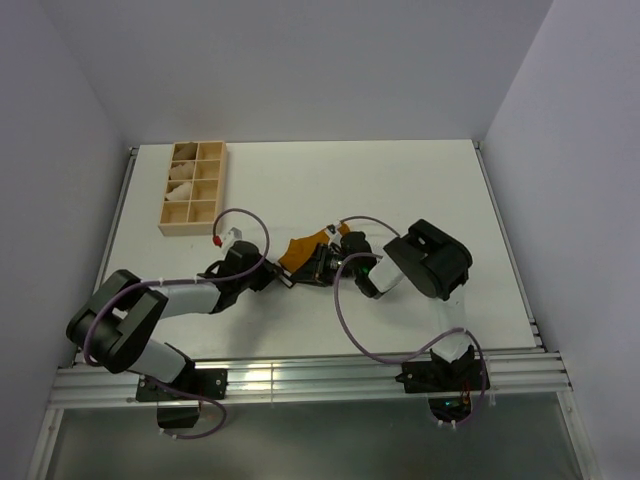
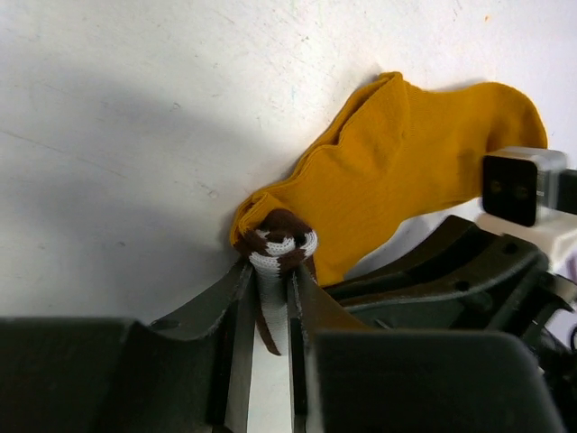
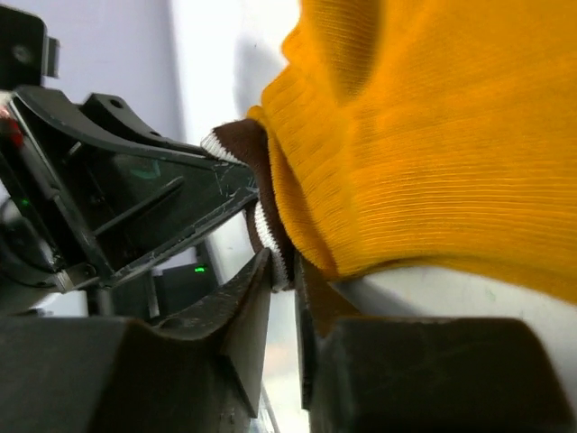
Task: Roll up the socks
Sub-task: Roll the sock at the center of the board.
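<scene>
The mustard-orange sock [image 1: 303,247] lies on the white table between my two grippers. In the left wrist view the sock [image 2: 406,162] spreads up and to the right, and its brown cuff with white stripes [image 2: 278,242] is bunched. My left gripper [image 2: 273,268] is shut on that bunched cuff, and a strip of it runs down between the fingers. In the right wrist view the sock [image 3: 433,135] fills the upper right. My right gripper [image 3: 284,268] has the cuff's edge pinched between its fingertips. The two grippers meet almost tip to tip at the cuff [image 1: 292,272].
A wooden compartment box [image 1: 168,215] stands at the back left with pale cream bundles [image 1: 182,186] in it. The right arm's body [image 1: 430,258] hangs over the table's right half. The left gripper's frame [image 3: 117,198] sits close beside the right fingers.
</scene>
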`<state>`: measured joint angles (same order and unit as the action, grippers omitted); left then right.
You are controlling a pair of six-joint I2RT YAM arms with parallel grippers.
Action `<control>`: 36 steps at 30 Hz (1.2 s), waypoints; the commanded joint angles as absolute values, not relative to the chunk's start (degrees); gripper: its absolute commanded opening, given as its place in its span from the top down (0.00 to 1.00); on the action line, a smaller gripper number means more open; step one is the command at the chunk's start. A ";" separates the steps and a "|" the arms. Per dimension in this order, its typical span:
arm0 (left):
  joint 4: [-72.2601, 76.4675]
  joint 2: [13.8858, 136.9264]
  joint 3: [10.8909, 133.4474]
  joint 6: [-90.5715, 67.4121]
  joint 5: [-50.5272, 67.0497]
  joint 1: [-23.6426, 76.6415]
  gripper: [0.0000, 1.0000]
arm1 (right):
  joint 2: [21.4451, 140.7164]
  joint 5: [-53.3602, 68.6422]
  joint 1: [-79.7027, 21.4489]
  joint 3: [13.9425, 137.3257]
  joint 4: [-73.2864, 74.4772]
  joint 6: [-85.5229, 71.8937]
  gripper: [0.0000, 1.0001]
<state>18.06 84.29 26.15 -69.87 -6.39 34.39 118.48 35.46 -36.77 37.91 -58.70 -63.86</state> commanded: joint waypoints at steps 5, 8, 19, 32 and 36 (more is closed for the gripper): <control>12.22 86.04 29.18 -68.56 -7.91 34.63 0.93 | 99.45 20.68 -38.32 38.58 -30.61 -39.05 0.60; 10.73 86.13 29.97 -68.12 -7.82 34.63 0.93 | 94.41 8.30 -42.00 40.25 -21.73 -28.77 0.53; 8.26 86.57 32.08 -66.36 -5.98 34.63 0.93 | 97.90 -25.21 -60.99 43.24 -21.61 -4.93 0.39; 8.26 87.71 33.05 -65.65 -4.04 34.63 0.93 | 104.76 -33.66 -67.85 39.46 -40.42 9.31 0.35; 8.35 87.80 33.05 -65.74 -3.69 34.63 0.94 | 107.40 -33.31 -68.11 39.90 -43.23 10.89 0.38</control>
<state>10.87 86.50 31.99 -67.07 -5.15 34.48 105.67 -31.11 -67.75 40.10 -37.41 7.81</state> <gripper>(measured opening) 0.208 0.631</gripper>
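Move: The striped cuff is right at the right hand's fingertips, its middle about 1 cm to the left and 1 cm below. The sock's heel bend lies roughly 7 cm straight ahead of that hand, and its toe end some 12 cm ahead and 11 cm to the right, both flat on the board a couple of centimetres lower. The left hand already has the cuff between its fingers, its middle about 1 cm to the right. The right hand comes free of the cuff as its fingers, already parting, spread much wider; it hops up about 4.5 cm, drifting a little forward and right, then swings back and down again to almost its starting place. On the way the wrist rolls and turns through some 90 degrees, so the fingers that pointed left now point forward-left and down, spread near the striped cuff from its near right side, while the left hand keeps its pinch on the cuff nearly in place, easing barely 1 cm right. ##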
